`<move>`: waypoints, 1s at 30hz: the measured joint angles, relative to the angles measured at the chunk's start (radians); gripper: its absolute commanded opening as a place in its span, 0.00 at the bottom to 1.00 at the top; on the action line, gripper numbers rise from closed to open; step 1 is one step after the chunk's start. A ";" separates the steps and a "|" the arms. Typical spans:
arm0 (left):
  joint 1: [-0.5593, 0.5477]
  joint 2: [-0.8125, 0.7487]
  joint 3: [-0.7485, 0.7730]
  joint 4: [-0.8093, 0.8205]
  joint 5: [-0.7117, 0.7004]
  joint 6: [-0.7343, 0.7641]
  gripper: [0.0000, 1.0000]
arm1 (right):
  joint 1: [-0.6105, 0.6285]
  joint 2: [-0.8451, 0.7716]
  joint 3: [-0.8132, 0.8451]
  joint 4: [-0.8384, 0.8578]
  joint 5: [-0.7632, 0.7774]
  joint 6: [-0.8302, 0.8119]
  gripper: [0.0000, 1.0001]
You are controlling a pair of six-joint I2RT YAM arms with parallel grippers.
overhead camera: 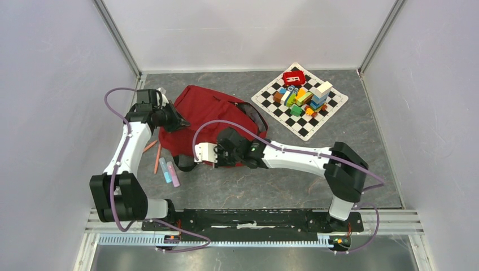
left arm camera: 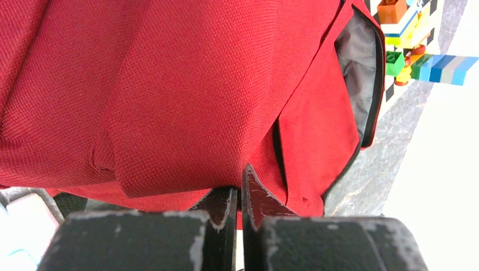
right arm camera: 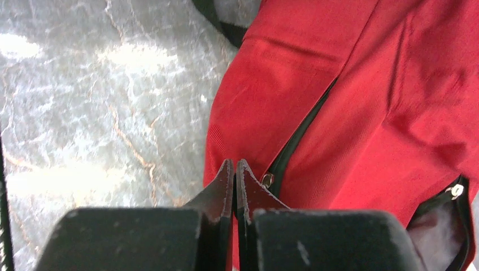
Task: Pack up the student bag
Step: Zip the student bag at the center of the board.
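Observation:
The student bag (overhead camera: 206, 110), dark red with black zippers, lies flat in the left half of the table. My left gripper (overhead camera: 179, 121) is at its left side. In the left wrist view that gripper (left arm camera: 240, 182) is shut, with a fold of the red fabric (left arm camera: 169, 101) caught at its tips. Grey lining (left arm camera: 357, 62) shows through an open zipper. My right gripper (overhead camera: 195, 153) is at the bag's near edge. It (right arm camera: 234, 164) is shut right beside a black zipper (right arm camera: 294, 144) and a small metal ring (right arm camera: 267, 180). I cannot tell whether anything thin is pinched.
A checkered mat (overhead camera: 330, 107) with several coloured toy blocks (overhead camera: 305, 97) lies at the back right. Left of the bag lie a blue highlighter (overhead camera: 165, 169), a pink one (overhead camera: 174, 175) and orange pencils (overhead camera: 157, 160). Grey walls close in both sides.

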 measured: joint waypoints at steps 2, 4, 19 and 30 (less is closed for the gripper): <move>-0.001 0.024 0.022 -0.002 -0.012 -0.004 0.02 | -0.002 -0.044 -0.055 0.011 -0.001 0.011 0.00; -0.001 0.047 0.042 -0.004 -0.019 -0.011 0.02 | -0.005 -0.079 -0.101 0.019 0.000 0.018 0.00; -0.006 0.162 0.152 0.064 -0.072 -0.026 0.80 | -0.108 -0.143 -0.192 0.046 -0.068 0.022 0.00; -0.099 -0.325 -0.142 0.098 -0.148 -0.219 0.89 | -0.146 -0.114 -0.063 -0.005 -0.217 0.029 0.00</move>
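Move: The right hand already pinches the zipper pull on the bag's near side. From it, the mesh-lined opening still to be closed lies about 16 cm ahead, 13 cm to the right and a little lower. The black strap loop is level with it, some 11 cm left and 7 cm down. From the left hand, already gripping red bag cloth, the opening is roughly 22 cm right and 2 cm ahead, the zipper pull 12 cm back, 10 cm right, both about 6 cm lower. Still pinching the zipper pull, the right hand draws it about 5 cm to the right along the bag's near side, then eases forward and lifts some 4 cm, backing slightly left, fingers shut. The left hand keeps its cloth pinched for a 5 cm push forward, opens wide to let go, then rises about 5 cm and swings back some 8 cm, fingertips tipping up. ##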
